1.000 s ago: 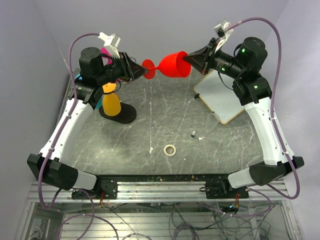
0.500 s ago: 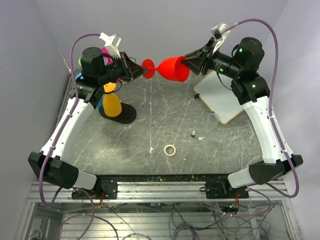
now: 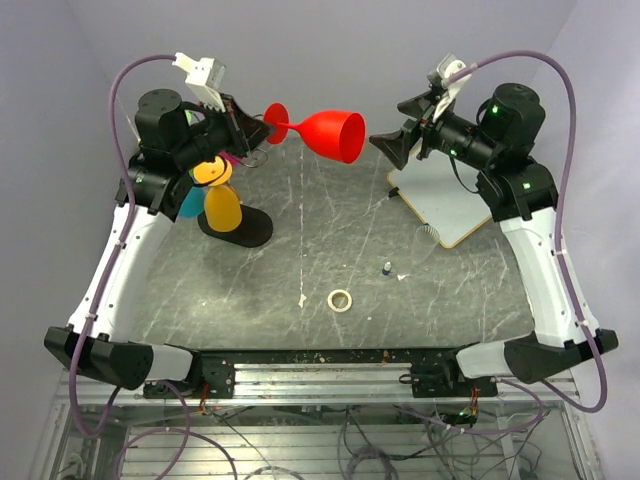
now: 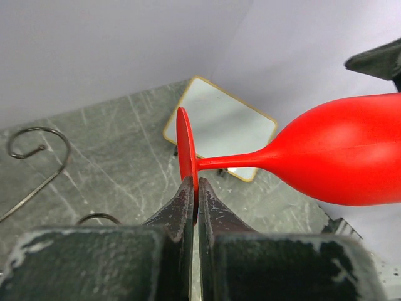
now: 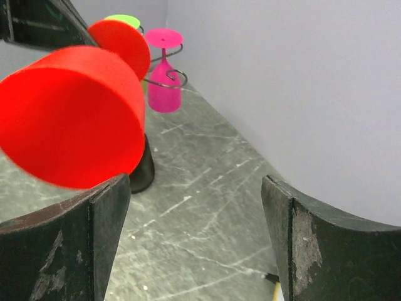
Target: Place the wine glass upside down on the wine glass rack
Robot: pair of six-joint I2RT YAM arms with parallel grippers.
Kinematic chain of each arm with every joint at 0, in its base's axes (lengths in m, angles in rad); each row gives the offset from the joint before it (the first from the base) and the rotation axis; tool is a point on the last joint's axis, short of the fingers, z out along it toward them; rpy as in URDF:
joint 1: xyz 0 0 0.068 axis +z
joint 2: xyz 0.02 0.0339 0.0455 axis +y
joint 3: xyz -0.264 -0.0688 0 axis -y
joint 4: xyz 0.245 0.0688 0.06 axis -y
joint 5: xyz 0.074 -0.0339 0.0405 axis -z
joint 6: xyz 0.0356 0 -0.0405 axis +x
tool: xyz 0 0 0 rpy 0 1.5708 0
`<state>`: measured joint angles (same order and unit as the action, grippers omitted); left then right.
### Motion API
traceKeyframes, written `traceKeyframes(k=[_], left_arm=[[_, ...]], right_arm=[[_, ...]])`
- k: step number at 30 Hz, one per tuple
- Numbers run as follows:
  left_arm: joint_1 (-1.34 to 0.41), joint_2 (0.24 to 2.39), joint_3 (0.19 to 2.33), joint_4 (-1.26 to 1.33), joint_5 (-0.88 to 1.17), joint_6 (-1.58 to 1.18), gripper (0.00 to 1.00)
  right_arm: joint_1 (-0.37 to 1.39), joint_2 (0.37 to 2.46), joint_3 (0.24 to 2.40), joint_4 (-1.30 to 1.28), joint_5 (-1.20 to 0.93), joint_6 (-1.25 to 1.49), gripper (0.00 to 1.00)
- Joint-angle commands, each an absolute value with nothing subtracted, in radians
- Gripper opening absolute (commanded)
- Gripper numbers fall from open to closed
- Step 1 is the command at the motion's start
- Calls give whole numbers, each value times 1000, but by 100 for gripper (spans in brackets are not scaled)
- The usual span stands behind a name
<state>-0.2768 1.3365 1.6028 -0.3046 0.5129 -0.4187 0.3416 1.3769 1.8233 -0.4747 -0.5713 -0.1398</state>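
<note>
The red wine glass [image 3: 330, 135] lies on its side in the air over the back of the table, bowl toward the right. My left gripper [image 3: 262, 125] is shut on the edge of its round foot [image 4: 185, 147]; the stem and bowl [image 4: 341, 157] stretch away to the right. My right gripper [image 3: 385, 148] stands open a little to the right of the bowl's mouth, apart from it, with the bowl [image 5: 69, 119] just past its left finger. The wine glass rack [image 3: 250, 228] stands under the left arm; its wire curls [image 4: 37, 135] show in the left wrist view.
The rack carries an orange glass [image 3: 222, 205], a teal one [image 3: 190, 205] and a pink one [image 5: 164, 88] hanging upside down. A white board with a wooden rim [image 3: 445, 200] lies at the back right. A tape ring [image 3: 340, 299] and a small dark piece [image 3: 386, 267] lie mid-table.
My right gripper has let go of the bowl, opened and drawn back to the right. My left gripper shut on the foot and carried the glass a little left and up.
</note>
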Motion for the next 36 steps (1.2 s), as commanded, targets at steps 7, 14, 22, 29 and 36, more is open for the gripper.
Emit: traceKeyframes(k=[7,14,22,29,36], left_arm=[[-265,1321,1754,-392,343,-118,7],[-391,1376,1883,-512,126,140,7],[-578,1390,1838,-532,-182,479,7],[-683,1415,1761,-453,-381,740,7],[-720,1474,1715,-459,-457,859,7]], right_arm=[[340,1238,1682,-617,-446,-440,86],[338,1135,1354,-526,-428,-517,86],[278,1097,1107,-373,-453,-468,86],[165,1125,1056,-329,-534,-410,86],[135,1094,1021,-314,-553,-405,86]])
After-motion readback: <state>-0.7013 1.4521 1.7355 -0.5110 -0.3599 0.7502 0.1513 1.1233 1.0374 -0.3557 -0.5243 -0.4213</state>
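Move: The left hand holds the red wine glass by its foot, bowl out to the right; the rack's free right-hand hooks lie about 3 cm ahead of this hand, 3 cm to its left and roughly 7 cm below. The hanging pink glass is some 10 cm ahead, 9 cm left and 15 cm below; the orange one is 4 cm back, 11 cm left and equally low. From the empty right hand those hooks lie about 23 cm left, 5 cm ahead and 11 cm lower. Keeping its pinch on the red glass's foot, the left hand arcs beside the rack, first left and up about 6 cm, then back to the right and down to finish a little forward of and below its start, while the wrist rolls some 65 degrees, left side rising, to swing the bowl downward and brings the fingers round to point mostly forward. The right hand, already open and clear of the bowl, backs off to its right and then sinks some 23 cm towards the table, fingers staying open. ##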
